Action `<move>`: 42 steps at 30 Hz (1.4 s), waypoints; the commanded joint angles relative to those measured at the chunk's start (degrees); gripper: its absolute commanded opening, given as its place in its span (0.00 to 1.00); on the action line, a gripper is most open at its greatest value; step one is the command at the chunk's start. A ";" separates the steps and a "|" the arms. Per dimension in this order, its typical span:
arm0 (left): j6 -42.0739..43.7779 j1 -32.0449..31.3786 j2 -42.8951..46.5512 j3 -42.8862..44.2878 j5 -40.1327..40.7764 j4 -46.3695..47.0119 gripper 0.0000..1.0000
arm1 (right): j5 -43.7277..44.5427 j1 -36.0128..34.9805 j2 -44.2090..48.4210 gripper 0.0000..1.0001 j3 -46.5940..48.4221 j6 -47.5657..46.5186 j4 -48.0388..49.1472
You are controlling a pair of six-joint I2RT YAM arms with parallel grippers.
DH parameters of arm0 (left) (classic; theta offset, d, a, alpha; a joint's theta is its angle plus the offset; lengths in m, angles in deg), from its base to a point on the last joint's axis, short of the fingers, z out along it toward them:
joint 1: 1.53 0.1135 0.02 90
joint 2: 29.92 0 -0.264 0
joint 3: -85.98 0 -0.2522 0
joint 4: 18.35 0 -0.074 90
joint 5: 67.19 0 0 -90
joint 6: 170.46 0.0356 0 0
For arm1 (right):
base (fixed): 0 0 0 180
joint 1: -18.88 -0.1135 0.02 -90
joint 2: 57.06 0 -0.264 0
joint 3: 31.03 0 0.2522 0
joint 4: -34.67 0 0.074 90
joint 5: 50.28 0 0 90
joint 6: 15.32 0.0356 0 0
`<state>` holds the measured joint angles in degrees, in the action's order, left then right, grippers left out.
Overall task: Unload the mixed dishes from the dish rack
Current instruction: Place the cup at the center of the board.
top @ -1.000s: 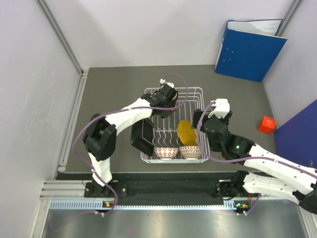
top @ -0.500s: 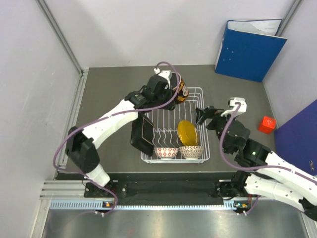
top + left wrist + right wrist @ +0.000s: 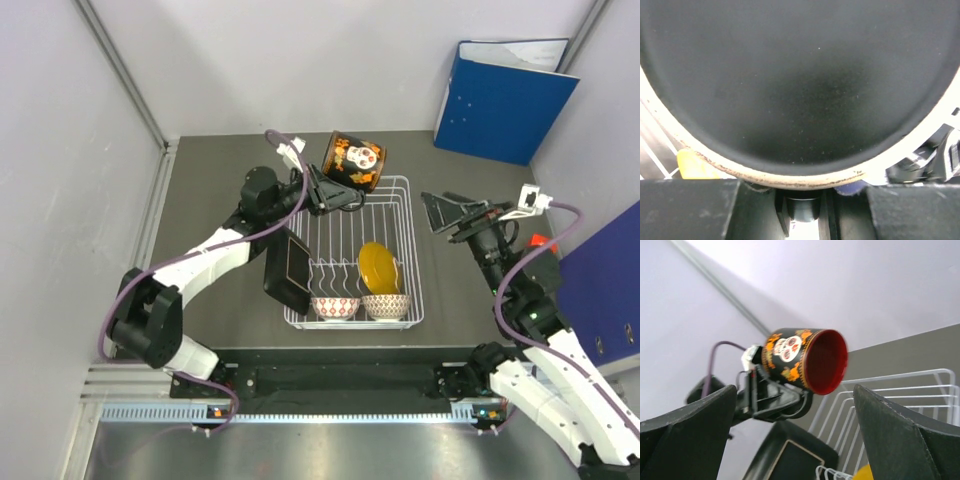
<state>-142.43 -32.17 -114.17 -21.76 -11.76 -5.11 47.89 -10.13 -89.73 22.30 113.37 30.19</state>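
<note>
My left gripper (image 3: 333, 192) is shut on a black mug (image 3: 355, 160) with white skull and orange flower prints and a red inside, held tilted above the far edge of the white wire dish rack (image 3: 402, 184). In the left wrist view the mug's dark base (image 3: 800, 75) fills the frame. In the rack stand a yellow plate (image 3: 378, 267), a black square plate (image 3: 287, 270) at its left side, and two patterned bowls (image 3: 335, 307) (image 3: 385, 306) at the front. My right gripper (image 3: 452, 214) is open and empty, raised right of the rack. Its view shows the mug (image 3: 805, 360) and rack (image 3: 900, 390).
A blue binder (image 3: 505, 95) leans in the far right corner. A small red cube (image 3: 541, 240) shows partly behind my right arm. Grey walls close in the mat on the left and at the back.
My left gripper has lifted the mug out of the rack, up and toward the far edge. My right arm has pulled back to the right, away from the rack.
</note>
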 commanded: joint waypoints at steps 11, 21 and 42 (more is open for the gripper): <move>-8.16 0.40 1.46 0.48 -7.80 25.56 0.00 | -25.12 4.85 -16.37 0.88 1.91 9.99 21.38; -5.96 0.31 1.63 0.04 -8.06 22.74 0.00 | -25.39 4.84 -24.28 0.88 5.16 9.82 27.28; -6.93 -0.39 0.23 -0.49 -8.06 24.50 0.00 | -32.33 4.85 -39.05 0.52 8.85 14.91 40.99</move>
<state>-150.65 -32.08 -115.94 -23.86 -19.65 6.50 17.35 -5.72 -127.71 27.86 127.49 65.77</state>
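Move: About level with the open right hand, some 12 cm ahead and 16 cm to its left, is the cup, mouth turned towards this hand. Under it is the dish rack, 7 cm ahead of and 15 cm left of the right hand, 33 cm down; the yellow plate stands in it 3 cm ahead, 10 cm left and 30 cm down. The left hand already holds the cup by the handle, the cup's middle 5 cm ahead, 2 cm right and 4 cm above. Swinging left about 11 cm and forward some 7 cm, dipping a little, the right hand comes to the cup's open mouth, turning roughly 30 degrees counter-clockwise. Its fingers narrow to about half open as they straddle the rim, one inside the mouth, the other outside the wall. The left hand keeps its hold on the handle, eases back 2 cm with a slight clockwise turn, then stays still. ##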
